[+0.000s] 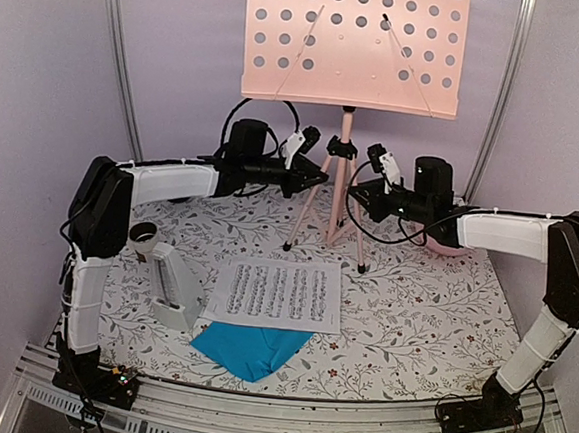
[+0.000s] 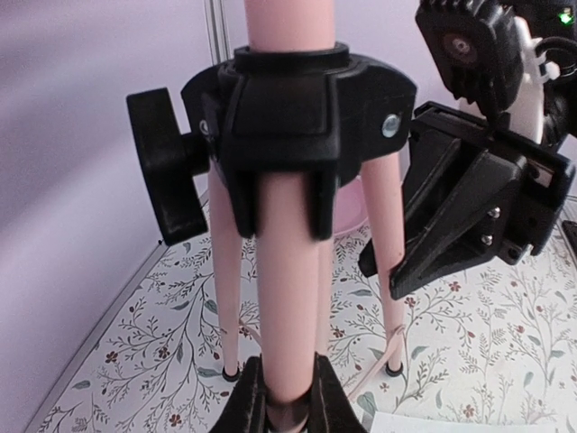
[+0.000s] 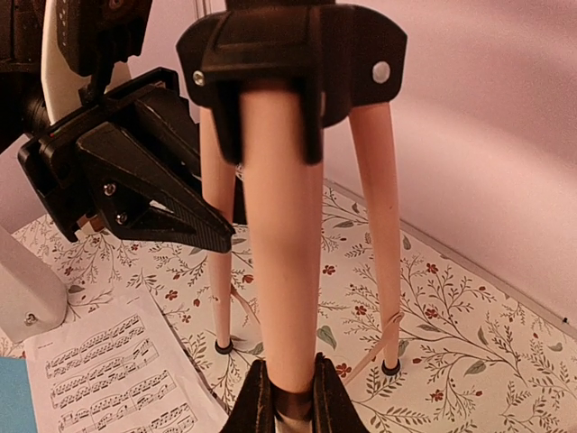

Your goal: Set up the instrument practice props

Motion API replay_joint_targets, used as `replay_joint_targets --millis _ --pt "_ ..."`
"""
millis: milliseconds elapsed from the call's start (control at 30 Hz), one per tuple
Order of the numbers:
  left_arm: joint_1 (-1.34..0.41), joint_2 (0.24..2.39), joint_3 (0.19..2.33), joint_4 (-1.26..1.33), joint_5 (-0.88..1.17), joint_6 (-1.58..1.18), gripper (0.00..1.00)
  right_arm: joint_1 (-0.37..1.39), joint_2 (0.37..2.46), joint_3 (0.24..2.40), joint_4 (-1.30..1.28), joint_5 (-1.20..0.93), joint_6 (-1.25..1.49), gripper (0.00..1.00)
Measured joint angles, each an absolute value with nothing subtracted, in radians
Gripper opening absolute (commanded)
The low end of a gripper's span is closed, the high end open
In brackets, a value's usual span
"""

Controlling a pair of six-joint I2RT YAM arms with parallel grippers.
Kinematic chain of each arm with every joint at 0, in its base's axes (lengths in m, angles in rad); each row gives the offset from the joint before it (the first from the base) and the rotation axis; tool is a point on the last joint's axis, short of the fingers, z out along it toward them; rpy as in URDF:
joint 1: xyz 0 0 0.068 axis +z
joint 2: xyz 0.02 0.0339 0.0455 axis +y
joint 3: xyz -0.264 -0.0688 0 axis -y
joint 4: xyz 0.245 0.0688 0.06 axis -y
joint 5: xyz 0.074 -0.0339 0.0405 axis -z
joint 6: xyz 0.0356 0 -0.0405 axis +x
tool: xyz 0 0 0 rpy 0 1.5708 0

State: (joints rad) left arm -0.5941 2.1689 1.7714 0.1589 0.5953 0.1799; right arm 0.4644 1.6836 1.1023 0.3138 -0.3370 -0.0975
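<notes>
The pink music stand stands at the back centre, its hole-punched tray [image 1: 353,41] up high and its three legs on the floral cloth. My left gripper [image 1: 314,183] [image 2: 288,390] is shut on one pink leg [image 2: 284,271] below the black hub [image 2: 297,117]. From the other side, my right gripper [image 1: 357,197] [image 3: 293,397] is shut on another leg [image 3: 284,253]. The white sheet of music [image 1: 276,292] [image 3: 108,379] lies flat in front, overlapping the bright blue sheet [image 1: 249,352]. To their left stands the white metronome [image 1: 176,288].
A pale cup [image 1: 144,235] sits behind the metronome, close to the left arm. The pink plate [image 1: 446,247] peeks out behind the right arm. Lavender walls close in the back and both sides. The two grippers face each other closely across the tripod.
</notes>
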Motion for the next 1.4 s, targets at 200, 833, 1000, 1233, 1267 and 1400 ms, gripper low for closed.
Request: replay_joint_targets --millis 200,833,1000,1233,1267,1400 --pt "-0.585 2.168 1.738 0.215 0.605 0.164 0.08 0.464 1.702 1.121 0.315 -0.352 -0.098 0.00" --pt "-0.361 2.067 1.522 0.311 0.542 0.215 0.61 0.381 1.696 1.121 0.307 -0.328 -0.064 0.00" --pt "-0.405 2.068 1.522 0.307 0.593 0.242 0.68 0.392 1.696 1.121 0.308 -0.324 -0.077 0.00" --pt "-0.460 2.122 1.562 0.258 0.623 0.309 0.75 0.413 1.696 1.127 0.297 -0.314 -0.095 0.00" --pt "-0.469 2.136 1.570 0.252 0.623 0.315 0.75 0.415 1.696 1.127 0.297 -0.311 -0.095 0.00" --pt "-0.506 2.199 1.599 0.234 0.621 0.337 0.74 0.420 1.696 1.129 0.294 -0.300 -0.094 0.00"
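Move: The music stand's left leg is already pinched in the left hand, right at its finger pads; the stand's black hub is some 6 cm above and 3 cm to the right, about level ahead. The leg's foot stands roughly 22 cm below, 7 cm left and 4 cm back. The right hand holds the right leg at its own pads, with the sheet music about 17 cm back, 14 cm left and 22 cm below it. Leftwards and somewhat forward, the left hand opens and springs off the stand's left leg, swinging out about 15 cm; it then comes back rightwards and back towards the leg while sinking some 8 cm, fingers spreading wide. The right hand keeps its pinch on the right leg, jerking a few centimetres right and forward at the release and easing partly back left. ##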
